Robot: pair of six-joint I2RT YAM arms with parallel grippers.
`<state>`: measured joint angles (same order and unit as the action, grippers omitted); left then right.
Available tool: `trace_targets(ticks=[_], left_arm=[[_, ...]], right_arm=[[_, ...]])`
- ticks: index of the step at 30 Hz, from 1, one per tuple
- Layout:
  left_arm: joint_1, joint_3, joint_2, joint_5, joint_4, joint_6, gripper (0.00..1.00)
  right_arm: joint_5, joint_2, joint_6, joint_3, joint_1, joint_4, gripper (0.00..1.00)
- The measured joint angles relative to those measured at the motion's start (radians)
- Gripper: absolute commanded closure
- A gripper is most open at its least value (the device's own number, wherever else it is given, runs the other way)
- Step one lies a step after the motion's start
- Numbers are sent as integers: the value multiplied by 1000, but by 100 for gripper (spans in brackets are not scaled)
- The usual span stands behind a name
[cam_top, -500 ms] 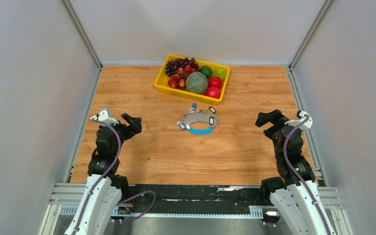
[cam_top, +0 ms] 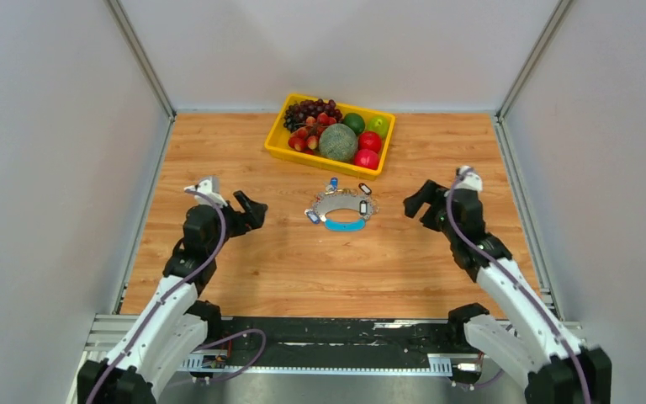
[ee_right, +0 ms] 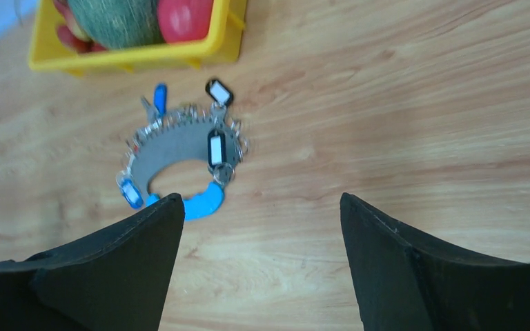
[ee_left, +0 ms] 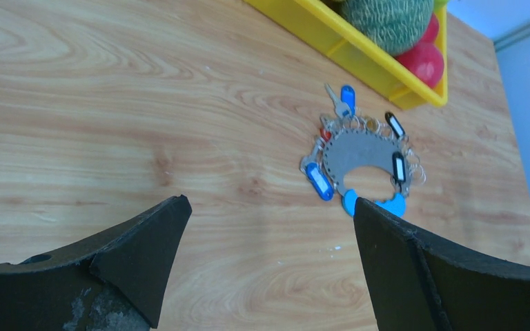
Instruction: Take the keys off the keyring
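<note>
The keyring (cam_top: 336,204) lies flat mid-table, a grey crescent closed by a bright blue band (cam_top: 344,225). Small keys with blue (cam_top: 332,183) and black-and-white heads (cam_top: 364,188) hang round its edge. My left gripper (cam_top: 253,209) hovers left of it, open and empty; my right gripper (cam_top: 415,203) hovers right of it, also open and empty. In the left wrist view the keyring (ee_left: 359,148) sits ahead and to the right of the open gripper (ee_left: 269,201). From the right wrist, the keyring (ee_right: 179,141) lies ahead and left of the open gripper (ee_right: 260,196).
A yellow tray (cam_top: 324,165) of fruit, with grapes, a melon and apples, stands just behind the keyring. Grey walls and metal rails close in the wooden table (cam_top: 303,261) on three sides.
Both arms have stretched forward and inward toward the keyring, the left gripper moving right and the right gripper moving left. The keyring has not moved.
</note>
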<state>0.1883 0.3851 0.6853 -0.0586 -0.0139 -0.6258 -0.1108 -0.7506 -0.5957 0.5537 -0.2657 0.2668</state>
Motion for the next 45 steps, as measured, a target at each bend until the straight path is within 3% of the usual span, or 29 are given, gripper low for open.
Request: trace_targets(ticks=[6,15,19,24,29,35,38,45], left_arm=[[148,47,196,39,72,10,0],[159,193,546,24,176,72,4],[159,227,659,-13,205,93,4],[159,220,666,-35,246,113,2],[159,203,628,-16,268,115,0],[156,185,578,73,267,107,0],[149,174,570,90,266,100,0],[144,169,567,90,266,92,0]], right_arm=[[-17,-360,75,144,-188,-28,24],[-59,-615,150,277,-325,-78,33],[-35,-721,210,339,-383,-92,32],[28,-887,320,456,-457,-109,22],[76,-1014,418,536,-506,-112,30],[120,-1117,499,604,-523,-111,31],[115,-1152,547,619,-536,-111,37],[68,-1199,604,656,-547,-110,74]])
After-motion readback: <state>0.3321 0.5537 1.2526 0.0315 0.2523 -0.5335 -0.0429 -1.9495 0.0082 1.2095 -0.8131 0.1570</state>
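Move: The near left end of the keyring's blue handle, where it meets the grey plate, lies about 25 cm to the right hand's left, 5 cm ahead and 16 cm below. At table level too, the near blue tag is some 4 cm left of that end and 1 cm farther out, the black tag on the plate 12 cm right of it and 4 cm farther. From the left hand the handle end is about 19 cm right, 3 cm ahead and 16 cm down. The keyring's blue handle is what the right hand goes for: it sweeps about 25 cm left over the keyring while sinking and edging forward, turning counter-clockwise some 55 degrees and rolling its left side down, then narrows its fingers around the handle's left end. The left hand, open, swings right, forward and down towards the keyring, then backs off up and left a little. ##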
